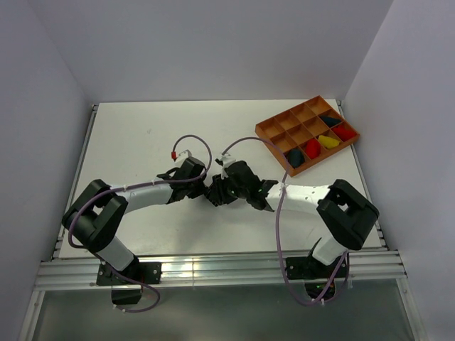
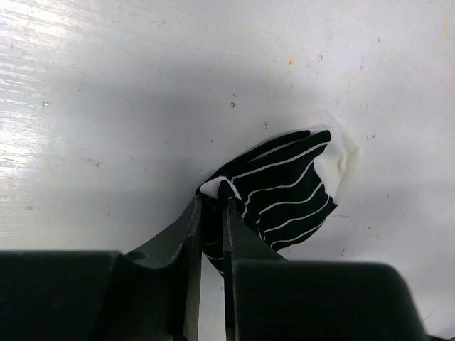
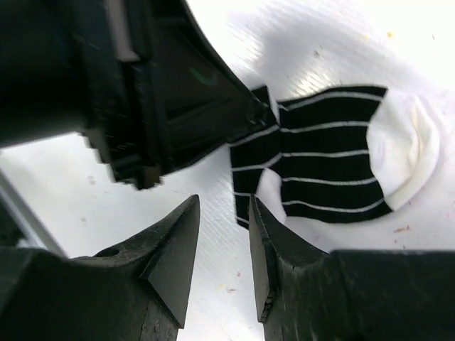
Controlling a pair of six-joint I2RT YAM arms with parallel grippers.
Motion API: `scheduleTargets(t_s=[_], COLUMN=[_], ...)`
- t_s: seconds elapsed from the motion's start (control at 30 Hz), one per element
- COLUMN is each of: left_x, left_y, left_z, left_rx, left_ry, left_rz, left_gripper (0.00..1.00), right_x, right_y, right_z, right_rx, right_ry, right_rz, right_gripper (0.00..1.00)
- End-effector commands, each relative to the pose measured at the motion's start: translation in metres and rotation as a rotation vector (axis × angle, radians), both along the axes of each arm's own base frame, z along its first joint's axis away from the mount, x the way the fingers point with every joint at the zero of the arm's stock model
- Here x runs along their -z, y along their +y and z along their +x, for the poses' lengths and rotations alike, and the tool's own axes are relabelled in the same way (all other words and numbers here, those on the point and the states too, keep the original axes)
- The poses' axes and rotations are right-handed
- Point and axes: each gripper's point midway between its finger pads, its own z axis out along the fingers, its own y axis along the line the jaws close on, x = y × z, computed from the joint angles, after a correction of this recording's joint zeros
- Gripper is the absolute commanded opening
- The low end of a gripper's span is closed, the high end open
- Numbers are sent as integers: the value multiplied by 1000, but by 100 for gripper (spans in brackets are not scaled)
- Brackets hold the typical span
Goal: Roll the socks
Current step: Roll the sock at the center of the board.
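Observation:
The black-and-white striped sock [image 2: 284, 192] lies flat on the white table, its white toe pointing away from the arms. My left gripper [image 2: 213, 197] is shut on the sock's cuff edge, with a fold of fabric pinched between its fingers. In the right wrist view the sock [image 3: 327, 156] spreads to the right, and the left gripper [image 3: 259, 110] holds its near corner. My right gripper [image 3: 224, 202] is open just beside the sock's cuff edge, with a corner of the sock showing between its fingers. From above, both grippers meet at mid-table [image 1: 213, 189], and the sock is mostly hidden under them.
An orange compartment tray [image 1: 269, 126] sits at the back right. It holds rolled bundles: navy [image 1: 293, 158], red [image 1: 313, 148], yellow [image 1: 328, 141], another red [image 1: 344, 131] and a dark one [image 1: 329, 121]. White walls enclose the table.

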Motion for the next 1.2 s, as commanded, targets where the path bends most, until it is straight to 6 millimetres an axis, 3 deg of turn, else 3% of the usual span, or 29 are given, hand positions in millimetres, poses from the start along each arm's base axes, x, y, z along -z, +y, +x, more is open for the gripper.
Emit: scheduleTargets(t_s=[0.0,0.33,0.77,0.87,0.9,1.0,1.07,1.1,1.17], left_x=[-13,-12,-16,-22,-25,-34,-40,-42,-46], left_y=[-3,-5,-8,-4,-3,4,7,7,10], left_z=[7,7,6,7,8,9,8,9,6], left_rx=[-11,-22,-51,-70,-77,-100,-113,-119,-123], left_ry=[-29,-18,-13,-32,-40,-71,-90,-99,-111], left_rz=[3,-7,-53,-59,-59,-66,-87,-98,-116], left_gripper=[0,0,8,16,19,27,32,41,52], right_x=[7,41,65,75,74,75,71,72,64], right_y=[-1,3,14,4,5,2,9,4,10], right_z=[10,2,-4,-1,0,-1,-11,-4,-17], right_rx=[46,33,9,50,52,19,-58,-57,-149], right_ry=[-41,48,91,108,109,160,227,249,342], right_rz=[-65,-147,-262,-320,-312,-243,-155,-108,20], right_gripper=[41,41,45,30,19,4,0,0,0])
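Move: The rolled part of the sock lies about 3 cm ahead of the right hand, 4 cm to its left and 5 cm below; the left fingertips already grip it, 4 cm ahead and 5 cm left of the right hand. The flat white end is some 8 cm ahead and 1 cm to the right. From the left hand, the roll's middle is about 1 cm back, 2 cm right and 1 cm lower. The right fingers shut on the near end of the sock's roll, having come down about 5 cm to it and then edged forward and left by some 2 cm while still open. The left hand keeps its pinch on the roll meanwhile, shifts nearly 2 cm left, then opens, lets go and rises about 2.5 cm. ##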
